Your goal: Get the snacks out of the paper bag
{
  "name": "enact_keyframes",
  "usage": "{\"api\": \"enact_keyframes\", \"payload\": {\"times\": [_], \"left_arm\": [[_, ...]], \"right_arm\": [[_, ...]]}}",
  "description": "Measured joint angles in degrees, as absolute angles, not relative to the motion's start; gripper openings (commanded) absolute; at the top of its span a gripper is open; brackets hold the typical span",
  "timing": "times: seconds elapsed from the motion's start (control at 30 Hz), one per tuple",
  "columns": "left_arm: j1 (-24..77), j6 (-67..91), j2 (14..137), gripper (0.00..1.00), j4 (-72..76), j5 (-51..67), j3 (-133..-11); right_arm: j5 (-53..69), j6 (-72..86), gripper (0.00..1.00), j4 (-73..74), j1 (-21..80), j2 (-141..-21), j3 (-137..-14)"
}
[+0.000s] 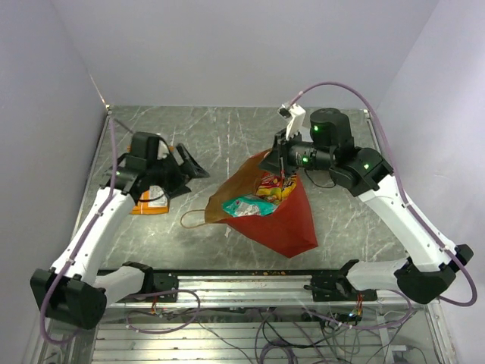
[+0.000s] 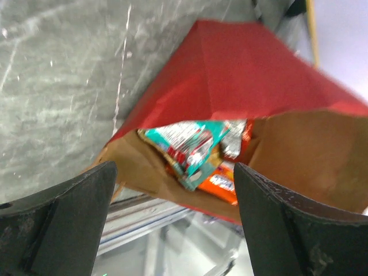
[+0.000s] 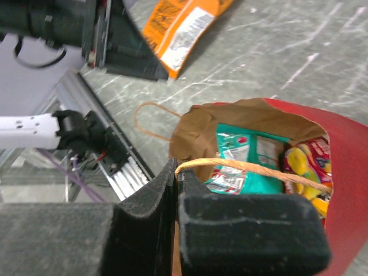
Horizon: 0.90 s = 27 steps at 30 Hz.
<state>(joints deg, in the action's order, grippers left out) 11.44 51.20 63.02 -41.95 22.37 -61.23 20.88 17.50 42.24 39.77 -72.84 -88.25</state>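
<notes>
The red paper bag (image 1: 292,224) lies at the table's middle, its brown mouth facing left. Snacks show in the mouth: a teal packet (image 1: 246,205) and a yellow-red one (image 1: 274,186). My right gripper (image 1: 282,161) is above the bag's far rim. It is shut on a tan loop handle (image 3: 253,168), as the right wrist view shows (image 3: 177,169). My left gripper (image 1: 189,168) hangs open and empty, left of the bag. Between its fingers (image 2: 175,224) I see the teal packet (image 2: 184,144) and an orange one (image 2: 221,184). An orange chip bag (image 1: 149,203) lies flat on the table under the left arm.
The bag's second handle (image 1: 193,218) trails on the table to the left of the mouth. A metal rail (image 1: 227,284) runs along the near edge. Grey walls close in the left, back and right sides.
</notes>
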Motion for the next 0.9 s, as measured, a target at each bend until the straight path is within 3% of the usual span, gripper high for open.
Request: {"api": "enact_keyframes", "payload": {"times": [0.17, 0.37, 0.5, 0.7, 0.83, 0.87, 0.9], "left_arm": [[24.05, 48.27, 65.41, 0.93, -46.44, 13.41, -62.19], [32.47, 45.21, 69.95, 0.96, -50.30, 6.04, -62.13], [34.37, 43.44, 70.59, 0.91, -52.95, 3.07, -62.13], [34.52, 40.75, 69.82, 0.98, -56.53, 0.32, -61.93], [34.57, 39.53, 67.81, 0.93, -57.08, -0.38, -59.46], [34.57, 39.31, 67.83, 0.89, -56.97, -0.19, -58.70], [34.57, 39.16, 68.10, 0.78, -56.80, 0.14, -57.98]], "right_arm": [[13.78, 17.56, 0.00, 44.99, 39.77, -72.60, -88.88], [8.93, 18.41, 0.00, 45.78, 39.77, -70.43, -87.35], [6.76, 18.92, 0.00, 45.98, 39.77, -69.89, -87.42], [3.38, 19.07, 0.00, 48.23, 39.77, -70.39, -88.60], [1.69, 18.44, 0.00, 48.51, 39.77, -70.43, -89.52], [1.65, 17.85, 0.00, 48.51, 39.77, -70.43, -89.56], [1.61, 17.26, 0.00, 48.51, 39.77, -70.43, -89.56]]}}
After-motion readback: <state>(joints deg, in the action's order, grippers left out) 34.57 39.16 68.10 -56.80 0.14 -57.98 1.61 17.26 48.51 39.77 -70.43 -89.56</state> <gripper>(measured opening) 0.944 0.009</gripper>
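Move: Behind and below the open left hand hangs the bag's left handle, a loose loop some 9 cm back, 2 cm to the right and 12 cm lower. The bag's left rim is about 7 cm right of that hand and 8 cm back; the teal snack pack sits inside, roughly 16 cm right and 4 cm back. The orange packet lies on the table about 15 cm farther out and 15 cm left. From the right hand the loop is some 16 cm left, 6 cm back, 24 cm down. Sinking about 9 cm and drawing back about 8 cm, the left hand heads for the loose left handle, swinging some 4 cm right at first and then back left. It turns over 30 degrees so the wide-open fingers point nearly straight down over the loop. The right hand, still shut on the other handle, shifts about 5 cm right and a little forward, turning clockwise. ##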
